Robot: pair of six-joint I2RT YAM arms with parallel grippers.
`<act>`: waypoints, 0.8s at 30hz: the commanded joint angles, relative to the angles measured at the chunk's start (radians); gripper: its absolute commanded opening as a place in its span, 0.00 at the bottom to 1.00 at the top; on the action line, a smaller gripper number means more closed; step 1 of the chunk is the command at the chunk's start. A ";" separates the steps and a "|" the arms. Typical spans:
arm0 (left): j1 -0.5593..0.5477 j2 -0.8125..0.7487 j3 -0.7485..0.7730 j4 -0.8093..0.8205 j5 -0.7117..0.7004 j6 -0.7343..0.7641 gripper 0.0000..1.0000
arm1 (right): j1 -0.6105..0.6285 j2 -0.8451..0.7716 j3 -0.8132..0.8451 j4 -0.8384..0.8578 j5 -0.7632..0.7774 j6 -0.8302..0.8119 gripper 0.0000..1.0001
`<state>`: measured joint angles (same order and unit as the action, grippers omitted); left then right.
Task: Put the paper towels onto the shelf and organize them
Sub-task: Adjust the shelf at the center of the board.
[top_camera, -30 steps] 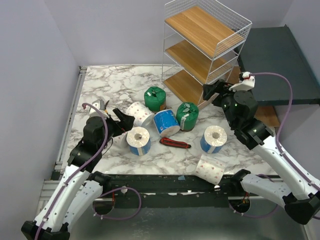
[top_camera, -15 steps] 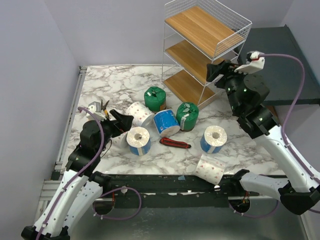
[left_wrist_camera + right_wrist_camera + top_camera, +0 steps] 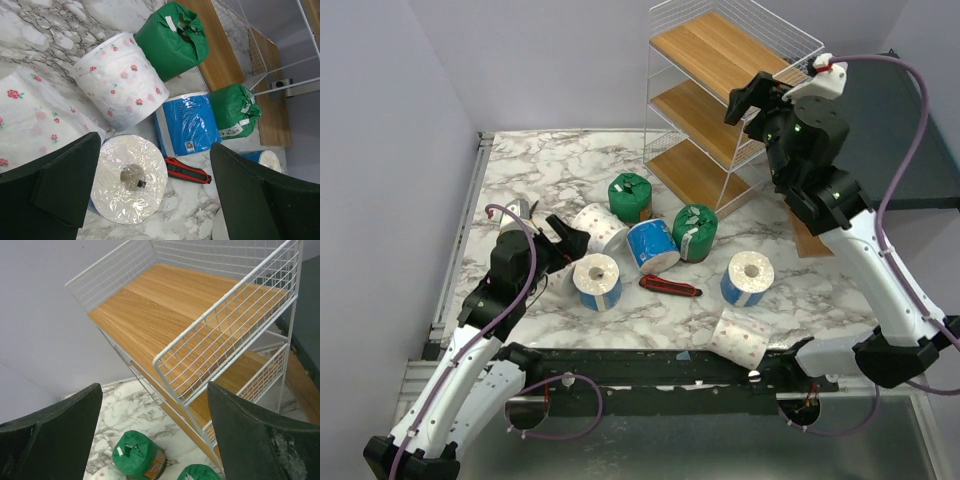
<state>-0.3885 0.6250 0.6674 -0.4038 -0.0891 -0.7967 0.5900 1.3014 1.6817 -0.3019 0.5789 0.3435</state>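
The shelf (image 3: 718, 58), a white wire rack with three wooden tiers, stands at the back; all tiers look bare in the top view, and the right wrist view shows its top tier (image 3: 165, 300). Several paper towels lie on the marble: two green rolls (image 3: 630, 196) (image 3: 694, 231), a dotted roll (image 3: 599, 227), a blue one on its side (image 3: 652, 246), two upright ones (image 3: 597, 281) (image 3: 749, 277) and a dotted one at the front (image 3: 740, 338). My left gripper (image 3: 568, 243) is open, low over the upright roll (image 3: 131, 186). My right gripper (image 3: 756, 94) is open and empty, raised beside the shelf's upper tiers.
A red-and-black utility knife (image 3: 670, 287) lies between the upright rolls. Pliers (image 3: 520, 210) sit by the left arm. A dark grey-green slab (image 3: 880, 120) stands right of the shelf, with a wooden board (image 3: 810, 240) below it. Walls close in at the left and back.
My right arm has risen from beside the shelf's lowest tier to the level of its upper tiers. The left arm has barely shifted. No roll has moved.
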 commanded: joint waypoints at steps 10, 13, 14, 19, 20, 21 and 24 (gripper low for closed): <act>-0.004 0.000 0.026 0.002 0.025 -0.016 0.94 | 0.004 0.145 0.140 -0.101 0.150 -0.049 0.80; -0.004 -0.001 0.022 0.004 0.024 -0.016 0.94 | 0.003 0.153 0.142 -0.094 0.163 -0.061 0.76; -0.005 -0.002 0.021 0.004 0.025 -0.016 0.94 | 0.004 0.154 0.141 -0.092 0.168 -0.065 0.75; -0.004 0.005 0.017 0.014 0.029 -0.016 0.94 | 0.004 0.170 0.142 -0.081 0.188 -0.087 0.68; -0.004 0.010 0.019 0.015 0.031 -0.016 0.94 | 0.004 0.173 0.142 -0.077 0.188 -0.091 0.66; -0.004 0.014 0.019 0.017 0.033 -0.016 0.94 | 0.003 0.177 0.143 -0.073 0.188 -0.096 0.65; -0.004 0.023 0.024 0.016 0.038 -0.016 0.94 | 0.004 0.191 0.156 -0.071 0.186 -0.108 0.59</act>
<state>-0.3885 0.6361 0.6674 -0.4019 -0.0769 -0.8097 0.5900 1.4696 1.7988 -0.3832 0.7319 0.2691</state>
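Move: The shelf's near top corner, the end of its white wire rail, lies about 6 cm ahead of the right hand, 1 cm to its left and 5 cm below. The top board's middle is some 18 cm ahead, 2 cm left and 6 cm down; the right-hand green roll stands about 4 cm ahead, 2 cm left and 40 cm below. From the idle left hand that corner is roughly 18 cm ahead, 32 cm right and 22 cm up. The shelf's near top corner is closed in on by the open right hand, which eases forward about 4 cm and sinks some 3 cm, quickly at first, then slowly. Meanwhile the hand turns about 10 degrees clockwise, tips slightly nose-down and lowers its left side, and its fingers narrow by nearly a third around the line of the corner; whether they touch the wire can't be seen. ##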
